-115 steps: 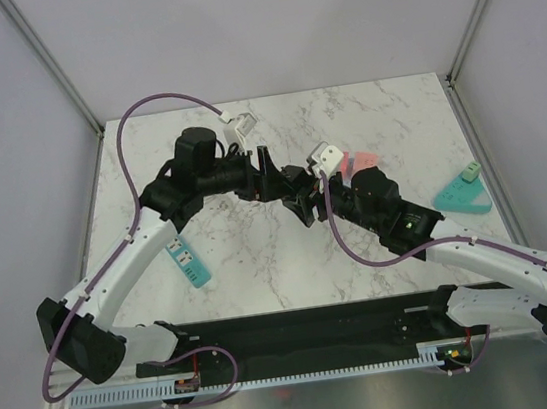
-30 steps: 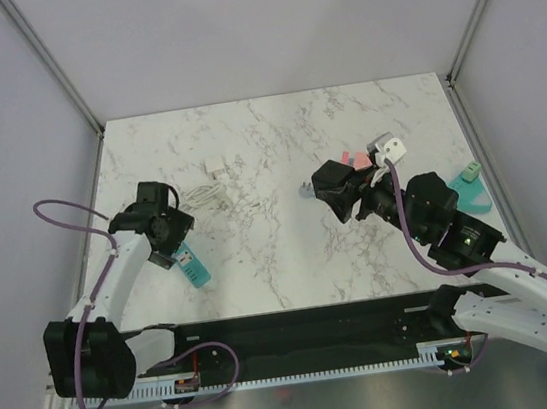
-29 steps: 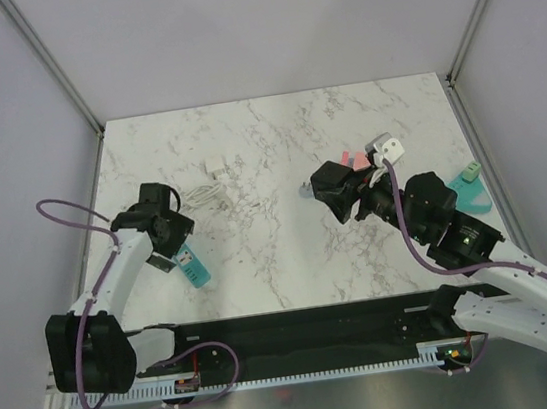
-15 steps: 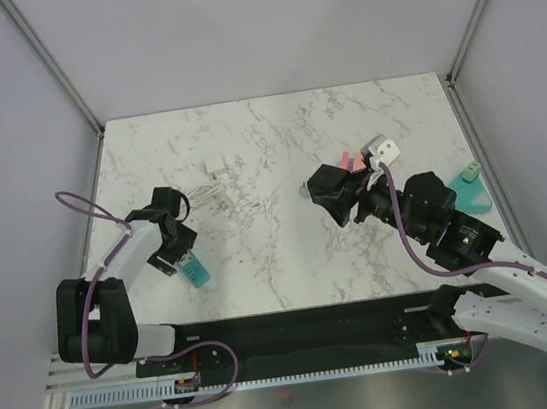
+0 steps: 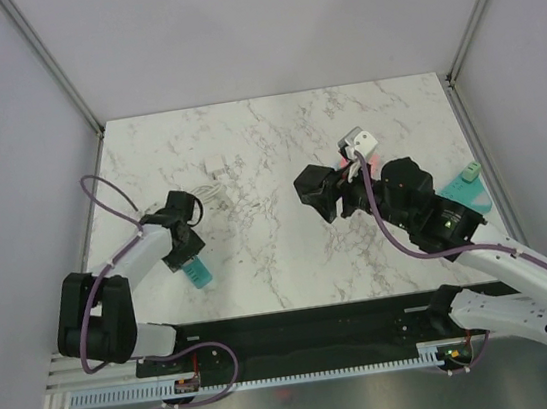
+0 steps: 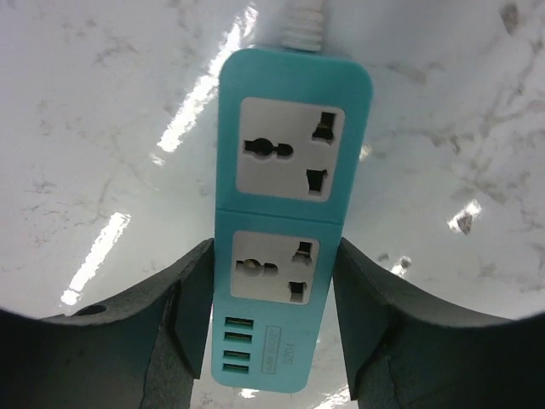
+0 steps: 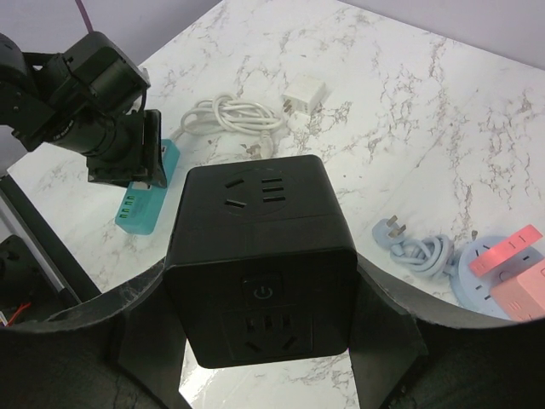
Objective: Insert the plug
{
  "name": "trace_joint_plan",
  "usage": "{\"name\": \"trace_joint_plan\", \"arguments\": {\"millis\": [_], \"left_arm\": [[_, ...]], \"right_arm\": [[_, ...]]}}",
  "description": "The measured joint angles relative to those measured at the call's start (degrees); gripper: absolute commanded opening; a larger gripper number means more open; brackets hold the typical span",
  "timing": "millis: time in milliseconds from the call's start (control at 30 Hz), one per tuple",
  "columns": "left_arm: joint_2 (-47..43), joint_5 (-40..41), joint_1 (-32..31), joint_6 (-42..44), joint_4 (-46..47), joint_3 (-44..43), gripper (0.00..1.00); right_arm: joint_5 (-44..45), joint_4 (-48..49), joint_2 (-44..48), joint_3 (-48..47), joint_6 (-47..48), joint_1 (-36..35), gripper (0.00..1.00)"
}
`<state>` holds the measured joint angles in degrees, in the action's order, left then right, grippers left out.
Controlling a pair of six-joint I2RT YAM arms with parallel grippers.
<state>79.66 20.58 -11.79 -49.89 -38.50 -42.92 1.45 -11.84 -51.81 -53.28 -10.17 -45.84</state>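
Note:
A teal power strip (image 6: 285,196) with two sockets and several USB ports lies flat on the marble table; it also shows in the top view (image 5: 198,273). My left gripper (image 6: 274,341) straddles its USB end, with a finger touching each long side. My right gripper (image 7: 264,281) is shut on a black cube socket (image 7: 264,247) and holds it above the table's middle (image 5: 315,194). A white plug adapter (image 7: 305,92) with a coiled white cable (image 7: 232,115) lies loose at the back left (image 5: 216,164).
A light blue plug and cable (image 7: 413,249) on a round base lie beside a pink block (image 7: 509,254) under my right arm. A teal wedge-shaped piece (image 5: 462,197) sits at the right edge. Grey walls enclose the table.
My left arm swung back from the centre to the left side, and its gripper came down around the teal strip. My right gripper carried the black cube slightly left.

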Motion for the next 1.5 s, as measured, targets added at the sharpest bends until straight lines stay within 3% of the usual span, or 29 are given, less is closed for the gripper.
{"name": "trace_joint_plan", "arguments": {"millis": [133, 300, 533, 567, 600, 667, 700, 767, 900, 1000, 1233, 1400, 1500], "left_arm": [[0.39, 1.55, -7.56, 2.60, 1.14, -0.07, 0.02], [1.38, 2.95, -16.20, 5.44, 2.69, -0.70, 0.02], [1.46, 0.96, -21.27, 11.56, 6.38, -0.74, 0.02], [1.40, 0.00, -21.57, 12.35, 6.97, -0.74, 0.06], [1.29, -0.87, -21.77, 13.03, 7.48, -0.72, 0.23], [0.76, -2.86, -21.84, 14.40, 8.13, -0.72, 0.42], [0.33, -3.69, -21.81, 14.88, 8.26, -0.72, 0.62], [-0.92, -5.46, -21.84, 15.63, 8.28, -0.74, 0.73], [-3.58, -8.81, -21.35, 15.91, 6.99, -2.64, 0.79], [-6.38, -13.33, -16.81, 15.63, 6.23, -5.18, 0.81], [-12.11, -20.33, 2.34, 13.33, 6.19, -9.16, 0.84], [-9.31, -29.40, 17.62, 8.98, 6.47, -9.16, 0.86], [-6.45, -32.33, 24.98, 6.47, 6.43, -9.16, 0.89]], "right_arm": [[0.09, -2.03, -3.58, -3.48, 0.13, 0.00, 0.00], [3.23, -9.42, -8.81, -8.63, 1.70, 0.00, 0.00], [6.16, -19.15, -14.49, -16.90, 4.09, 0.00, 0.00], [6.23, -20.04, -15.15, -17.88, 4.33, 0.00, 0.00], [6.19, -21.14, -15.76, -18.97, 4.52, 0.00, 0.00], [5.90, -23.47, -17.20, -21.42, 4.98, 0.02, 0.00], [5.68, -24.30, -18.05, -22.71, 5.33, 0.02, 0.00], [4.81, -25.94, -19.74, -24.94, 5.86, 0.02, 0.00], [2.34, -28.33, -23.23, -28.35, 7.43, 0.07, 0.00], [-0.13, -31.10, -27.08, -32.59, 9.42, 0.02, 0.00], [-1.05, -35.82, -39.80, -46.71, 15.12, -3.85, 0.00], [-0.09, -38.73, -50.42, -55.19, 22.36, -10.05, 0.00], [-4.04, -39.95, -55.01, -57.33, 28.17, -11.93, 0.00]]}}
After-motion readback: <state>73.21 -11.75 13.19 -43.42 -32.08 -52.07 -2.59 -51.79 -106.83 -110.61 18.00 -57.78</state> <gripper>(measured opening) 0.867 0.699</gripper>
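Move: The teal power strip already sits between the left fingers, its middle about 1 cm ahead of the hand point and 1 cm below it. From that hand, the coiled white cable lies some 19 cm ahead and 9 cm to the right, the white adapter about 26 cm ahead and 11 cm to the right. The right hand holds the black cube socket high up; from it the strip is roughly 38 cm left, 1 cm ahead and 28 cm below. With the left fingers on the power strip, drag it to the right along the table about 12 cm, turning clockwise, then open, lift clear and swing back left and forward. Meanwhile keep the black cube gripped in the right hand and carry it left about 15 cm and down about 7 cm towards the strip, mostly late on, tipping the fingers downward and turning them counter-clockwise. ##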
